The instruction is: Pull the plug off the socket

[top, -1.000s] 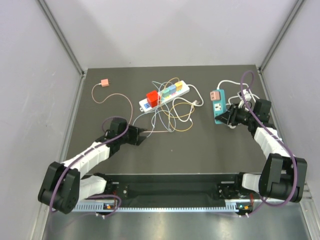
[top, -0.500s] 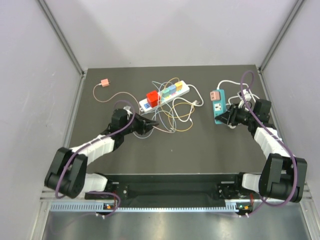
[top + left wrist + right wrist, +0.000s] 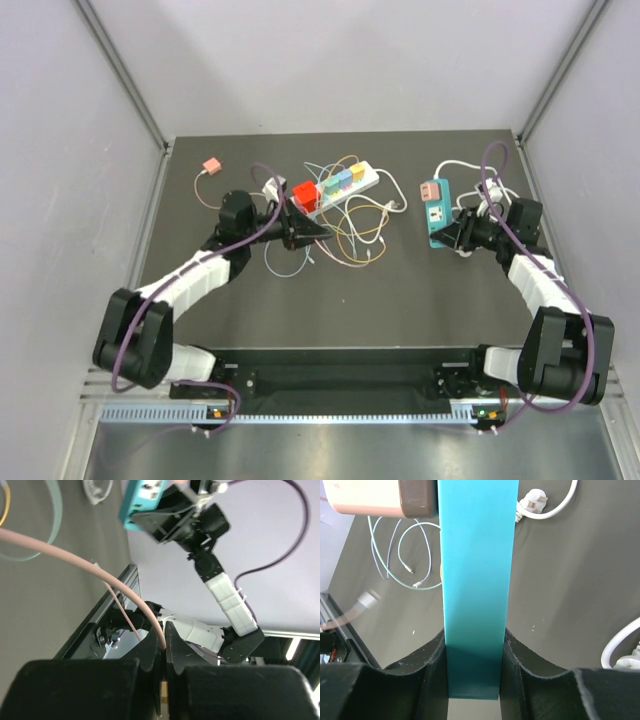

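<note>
The teal socket (image 3: pixel 437 214) lies at the right of the table with a pink-brown plug (image 3: pixel 430 189) seated on its far end. My right gripper (image 3: pixel 462 238) is shut on the socket's near end; in the right wrist view the teal body (image 3: pixel 475 580) fills the gap between the fingers (image 3: pixel 432 660), and the plug (image 3: pixel 375 497) sticks out at the top left. My left gripper (image 3: pixel 320 231) is moving well above the loose cables in the middle, shut on a thin pink cable (image 3: pixel 75 555) that runs into its closed tips (image 3: pixel 162 632).
A white power strip (image 3: pixel 365 181) with a red plug (image 3: pixel 304 192) and several coloured plugs lies at the back middle, with thin cables (image 3: pixel 350 235) tangled before it. A loose pink plug (image 3: pixel 209 166) sits far left. A white cable (image 3: pixel 555 507) coils by the socket.
My left arm swung from the left middle of the table toward the power strip, and its jaws closed on the pink cable, dragging it along. The right gripper and socket have not moved.
</note>
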You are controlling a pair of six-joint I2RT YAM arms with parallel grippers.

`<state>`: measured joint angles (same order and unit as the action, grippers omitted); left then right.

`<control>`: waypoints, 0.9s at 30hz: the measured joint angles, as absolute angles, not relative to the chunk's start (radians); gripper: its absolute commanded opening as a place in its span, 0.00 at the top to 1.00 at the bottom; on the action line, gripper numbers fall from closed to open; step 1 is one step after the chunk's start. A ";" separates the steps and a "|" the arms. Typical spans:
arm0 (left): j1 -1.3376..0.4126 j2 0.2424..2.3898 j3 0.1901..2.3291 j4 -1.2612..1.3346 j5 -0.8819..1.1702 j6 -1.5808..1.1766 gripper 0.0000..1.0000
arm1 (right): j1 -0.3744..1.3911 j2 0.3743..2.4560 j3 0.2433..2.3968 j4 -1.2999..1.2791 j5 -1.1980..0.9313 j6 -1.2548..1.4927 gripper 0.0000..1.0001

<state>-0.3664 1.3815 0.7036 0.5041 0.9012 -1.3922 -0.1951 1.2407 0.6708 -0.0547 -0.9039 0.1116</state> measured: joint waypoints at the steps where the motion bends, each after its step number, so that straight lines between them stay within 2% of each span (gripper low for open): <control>1: -0.362 1.357 0.740 0.449 0.899 -1.348 1.00 | -0.195 1.241 0.671 -0.055 -0.904 0.112 1.00; 6: -0.328 1.250 0.957 0.093 0.791 -1.073 1.00 | -0.195 1.241 0.671 -0.054 -0.904 0.112 1.00; 13: -0.282 1.108 1.071 -0.205 0.361 -0.817 1.00 | -0.195 1.241 0.671 -0.055 -0.906 0.112 1.00; 20: -0.183 1.156 1.080 -0.236 -0.078 -0.773 1.00 | -0.195 1.241 0.671 -0.055 -0.907 0.112 1.00; 27: -0.071 1.419 1.119 -0.109 -0.272 -0.820 1.00 | -0.195 1.241 0.671 -0.055 -0.911 0.112 1.00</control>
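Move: The left hand already holds the pink cable. The pink plug on its other end lies about 33 cm ahead, 32 cm to its left and some 22 cm below. The white power strip is roughly 25 cm ahead and 5 cm right, its red cube 24 cm ahead and 2 cm left, both about 20 cm down. From the right hand, the plug lies some 28 cm ahead, 70 cm left and 13 cm below. Left hand keeps pinching the pink cable, arcs about 26 cm left and forward towards the plug, swinging counter-clockwise. ##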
